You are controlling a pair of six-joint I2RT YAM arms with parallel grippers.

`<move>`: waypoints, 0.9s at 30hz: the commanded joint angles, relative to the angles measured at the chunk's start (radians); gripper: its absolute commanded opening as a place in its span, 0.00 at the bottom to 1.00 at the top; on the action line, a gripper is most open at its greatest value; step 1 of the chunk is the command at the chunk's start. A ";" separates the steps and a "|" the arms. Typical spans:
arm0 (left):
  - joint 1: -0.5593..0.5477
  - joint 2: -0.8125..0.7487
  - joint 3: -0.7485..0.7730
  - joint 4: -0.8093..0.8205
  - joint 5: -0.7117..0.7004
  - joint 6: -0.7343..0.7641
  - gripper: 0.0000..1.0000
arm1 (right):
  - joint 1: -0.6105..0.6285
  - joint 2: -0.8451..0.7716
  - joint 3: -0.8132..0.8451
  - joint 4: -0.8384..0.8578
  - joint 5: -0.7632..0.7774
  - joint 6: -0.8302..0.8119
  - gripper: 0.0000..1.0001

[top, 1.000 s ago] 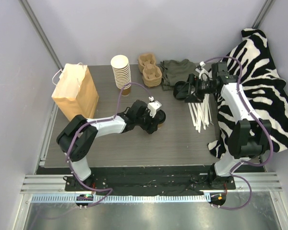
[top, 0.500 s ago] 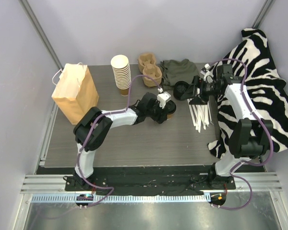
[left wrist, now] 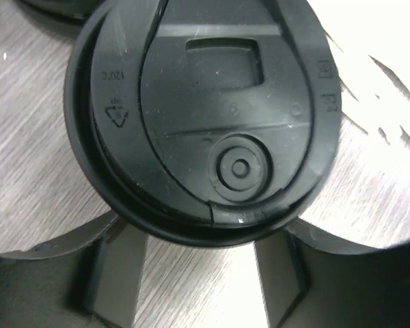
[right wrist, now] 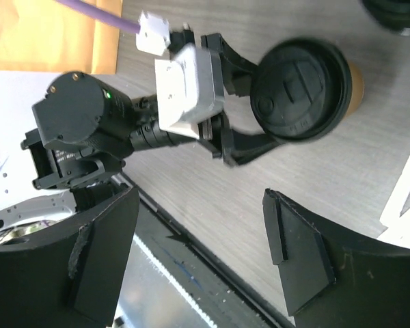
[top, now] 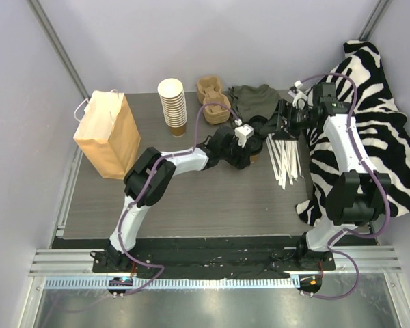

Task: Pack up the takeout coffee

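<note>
The takeout coffee (top: 250, 148), a small brown cup with a black lid (left wrist: 205, 116), is in the middle of the table, right of centre. My left gripper (top: 246, 145) is partly open around it, with a finger (left wrist: 116, 273) on each side of the cup below the lid. The right wrist view shows the cup (right wrist: 302, 87) between the left gripper's fingers. My right gripper (top: 277, 126) is open and empty, just right of the cup, with its fingers (right wrist: 297, 253) wide apart.
A brown paper bag (top: 106, 133) stands at the left. A tall stack of lidless cups (top: 172, 102), pulp cup carriers (top: 215, 99) and a green cloth (top: 254, 99) are at the back. Loose black lids (top: 260, 125), white sticks (top: 285, 160) and a zebra cloth (top: 369, 123) are at the right.
My left gripper has carried the cup right and back across the table, toward the right gripper. The right gripper has shifted slightly right and back.
</note>
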 commanded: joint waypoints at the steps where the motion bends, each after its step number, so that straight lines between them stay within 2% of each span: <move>1: -0.005 -0.049 0.028 -0.053 0.035 -0.004 0.70 | -0.006 0.015 0.106 0.006 0.028 -0.024 0.82; 6: 0.006 -0.289 -0.084 -0.246 0.080 0.055 0.83 | -0.005 0.044 0.233 0.070 0.053 -0.001 0.81; 10: 0.018 -0.463 -0.080 -0.488 0.141 0.109 0.86 | 0.014 0.082 0.302 0.176 0.073 0.083 0.78; 11: 0.026 -0.486 -0.075 -0.583 0.150 0.121 0.86 | 0.021 0.106 0.316 0.230 0.083 0.106 0.76; 14: 0.047 -0.578 -0.054 -0.725 0.184 0.135 0.86 | 0.057 0.156 0.366 0.311 0.135 0.169 0.70; 19: 0.093 -0.717 -0.077 -0.840 0.300 0.164 0.84 | 0.197 0.346 0.533 0.322 0.288 0.180 0.60; 22: 0.098 -0.816 -0.126 -0.852 0.299 0.163 0.84 | 0.253 0.462 0.651 0.336 0.387 0.168 0.53; 27: 0.113 -0.955 -0.230 -0.837 0.238 0.158 0.84 | 0.294 0.619 0.761 0.370 0.476 0.192 0.48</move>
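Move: The lidded coffee cup stands between the left fingers, its middle about 1 cm ahead and 1 cm right of that hand, level with it. From the cup, the loose black lids lie some 10 cm ahead and 3 cm right, the white straws 13 cm right. The cardboard carrier lies about 21 cm ahead, 20 cm left and 19 cm below the right hand; the green cloth is some 16 cm right of the carrier, level with it. The coffee cup is let go: the left fingers open and the hand draws back and left, then rises steeply about 20 cm as it goes on clear of the cup. Towards the cardboard carrier swings the right hand, forward about 19 cm and later 10 cm left, rising some 7 cm then sinking again, fingers tilting up about 20 degrees and closing to half open, still empty. ##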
